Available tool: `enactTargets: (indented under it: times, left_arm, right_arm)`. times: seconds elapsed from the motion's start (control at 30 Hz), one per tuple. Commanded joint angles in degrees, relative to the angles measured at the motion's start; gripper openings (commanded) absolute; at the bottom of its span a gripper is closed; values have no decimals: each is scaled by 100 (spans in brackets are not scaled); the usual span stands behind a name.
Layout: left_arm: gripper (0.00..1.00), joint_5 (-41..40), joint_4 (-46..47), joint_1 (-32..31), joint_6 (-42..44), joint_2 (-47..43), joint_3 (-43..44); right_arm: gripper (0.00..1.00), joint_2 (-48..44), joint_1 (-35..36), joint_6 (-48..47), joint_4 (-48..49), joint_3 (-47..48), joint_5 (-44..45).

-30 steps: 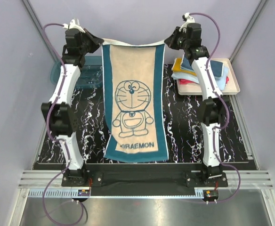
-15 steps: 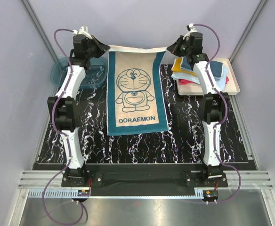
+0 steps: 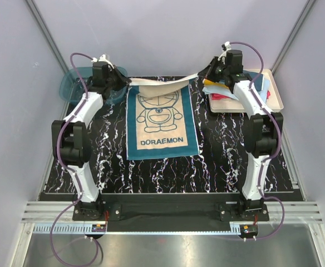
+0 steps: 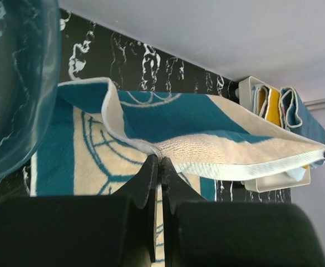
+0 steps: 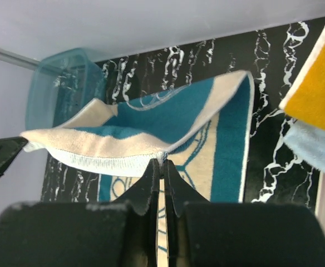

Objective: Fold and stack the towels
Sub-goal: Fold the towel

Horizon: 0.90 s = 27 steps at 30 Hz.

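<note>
A teal towel (image 3: pixel 161 119) with a cream centre and a cartoon outline lies lengthwise on the black marbled mat (image 3: pixel 218 156). Its far edge is lifted off the mat and stretched between both grippers. My left gripper (image 3: pixel 122 82) is shut on the far left corner, and the left wrist view shows its tips (image 4: pixel 158 158) pinching the hem of the towel (image 4: pixel 207 119). My right gripper (image 3: pixel 204 75) is shut on the far right corner, where its tips (image 5: pixel 161 161) pinch the towel (image 5: pixel 168 119). The held edge sags slightly in the middle.
A cream tray (image 3: pixel 222 109) at the back right holds folded towels (image 3: pixel 261 84) in orange-yellow (image 5: pixel 318 94), light blue and red. A translucent teal basin (image 3: pixel 76 83) stands at the back left, close beside the left gripper. Grey walls enclose the mat.
Both grippers have come down and moved toward the near edge. The towel hung from them before; now most of it lies flat on the mat.
</note>
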Motion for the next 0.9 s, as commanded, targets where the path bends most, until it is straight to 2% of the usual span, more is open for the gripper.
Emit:
enactTargets:
  times: [0.0, 0.2, 0.5, 0.87]
  left_arm:
    - [0, -431, 140, -30, 198, -822, -366]
    - [0, -687, -125, -144, 146, -1385, -1140]
    - [0, -1345, -625, -619, -56, -2256, -2273]
    - [0, -1760, -1152, -865, -592, -3038, -3390]
  right_arm:
    - [0, -847, 71, 115, 238, -552, -167]
    - [0, -1463, 290, 132, 115, -1783, 8]
    - [0, -2192, 343, 457, -123, -2944, 254]
    - [0, -2782, 703, 896, 185, -4544, 360]
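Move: Both grippers already hold the towel's far corners up over the table. From the left gripper, its near left corner lies about 31 cm back, 2 cm left and 19 cm down; the DORAEMON lettering 21 cm back and 15 cm right; the teal bin some 5 cm ahead and 19 cm left. From the right gripper, the towel's near right corner lies about 31 cm back, straight in line and 20 cm down; the white tray 3 cm ahead and 25 cm right. Keep both grippers shut on the towel's raised corners and draw them back together about 17 cm, over the half lying on the table and towards its near hem. Travel nearly level at first, then sink 7 to 9 cm, tipping the fingers some 20 degrees further down; stop with the held hem still in the air. ##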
